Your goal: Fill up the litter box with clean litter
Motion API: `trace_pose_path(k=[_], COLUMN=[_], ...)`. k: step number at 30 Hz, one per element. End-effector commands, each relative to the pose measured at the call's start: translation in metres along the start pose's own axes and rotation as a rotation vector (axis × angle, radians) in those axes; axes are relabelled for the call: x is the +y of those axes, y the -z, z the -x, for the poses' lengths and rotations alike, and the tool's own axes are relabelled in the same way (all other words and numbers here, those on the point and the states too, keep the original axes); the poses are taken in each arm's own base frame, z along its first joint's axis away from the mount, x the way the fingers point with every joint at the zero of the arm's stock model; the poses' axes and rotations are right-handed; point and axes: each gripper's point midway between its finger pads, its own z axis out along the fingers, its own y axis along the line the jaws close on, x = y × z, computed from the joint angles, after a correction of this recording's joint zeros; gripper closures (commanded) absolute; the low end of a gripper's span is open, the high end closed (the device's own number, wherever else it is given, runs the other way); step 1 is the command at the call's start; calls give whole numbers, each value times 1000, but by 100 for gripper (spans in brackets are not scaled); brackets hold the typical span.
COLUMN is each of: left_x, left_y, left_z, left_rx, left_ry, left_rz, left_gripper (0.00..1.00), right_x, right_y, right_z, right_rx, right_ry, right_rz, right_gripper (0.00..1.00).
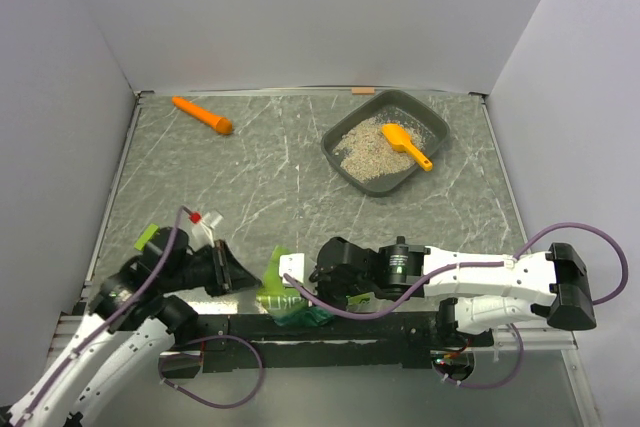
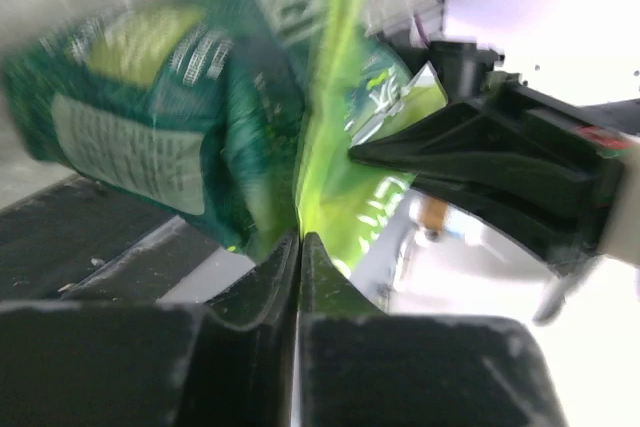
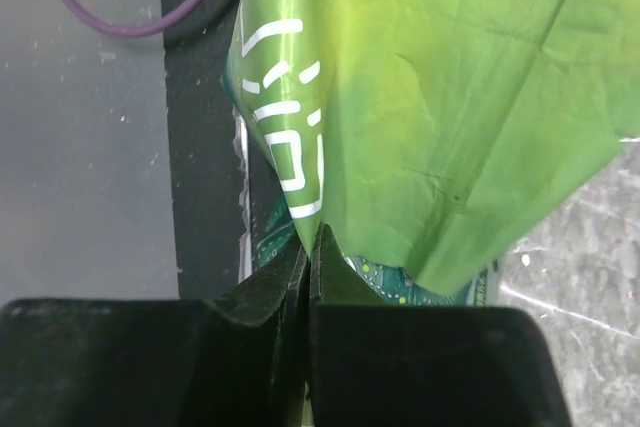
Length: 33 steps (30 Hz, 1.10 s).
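The dark grey litter box (image 1: 432, 119) stands at the back right, tilted to the table edges. Pale beige litter (image 1: 362, 149) covers part of its floor and an orange scoop (image 1: 405, 144) lies in it. A glossy green bag (image 1: 281, 293) sits at the near edge between both arms. My left gripper (image 1: 256, 281) is shut on the bag's edge (image 2: 330, 147). My right gripper (image 1: 298, 281) is shut on another edge of the bag (image 3: 450, 97). The bag's opening and contents are hidden. The right gripper also shows in the left wrist view (image 2: 500, 162).
An orange carrot-shaped object (image 1: 203, 115) lies at the back left. A black rail (image 1: 340, 327) runs along the near edge under the bag. White walls close in the marbled table (image 1: 260, 177) on three sides.
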Motion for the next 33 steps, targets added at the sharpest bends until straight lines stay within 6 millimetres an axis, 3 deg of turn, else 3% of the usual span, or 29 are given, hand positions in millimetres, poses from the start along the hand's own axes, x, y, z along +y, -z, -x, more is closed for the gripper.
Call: trace_pose_path(k=[1,3,4,6,8,14,20,24,28,29,33], left_x=[-37,-51,-71,-84,-94,-82,-92,-103,-113,-125,-119], left_y=[46,57,64,66,62,35,29,21,7,10,0], left_z=[43,53,55,55,46,30,25,22,43,50,76], left_rx=[-220,-263,-281,-289,-244,-124,-114,-54,-57,-83,-113], left_ry=[-230,-339,-425,-487,-579,-678,-814,-841,-876,-907,-1042], left_rz=[93,87,20,-37,-129,-223,-345,-426,-389,-388,-266], left_gripper=[81,78,75,67,66,57,44,44,45,45,46], right_x=[8,9,10,10,10,13,16,11,-4,-13,-38], right_y=[9,8,7,5,3,1,8,9,13,15,25], right_z=[-35,-37,-37,-40,-43,-43,-39,-40,-34,-32,-15], right_rx=[121,125,127,145,159,160,121,120,99,87,48], right_ry=[-31,-33,-34,-43,-49,-94,-167,-210,-273,-292,-288], right_rz=[13,22,25,27,28,48,113,119,103,84,30], right_gripper=[100,100,100,100,100,100,100,100,100,100,100])
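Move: The litter bag hangs and sits at the table's near edge: its middle is about 11 cm right of the left hand, 4 cm back and 9 cm below, its rim still at those nearly shut fingertips. From the right hand, which pinches another part of the rim, the bag's middle is some 4 cm left, 3 cm back and 8 cm below. The litter box lies roughly 38 cm ahead and 16 cm right of the right hand, 12 cm lower. The litter bag's rim is let go by the left hand, which springs up about 12 cm, sinks partway back, then swings right and forward some 4 cm each, fingers opening to about half and wrist rolling some 45 degrees clockwise seen from behind the hand. The right hand keeps its pinch on the rim, then carries it about 3 cm forward and a little right, tilting slightly. ##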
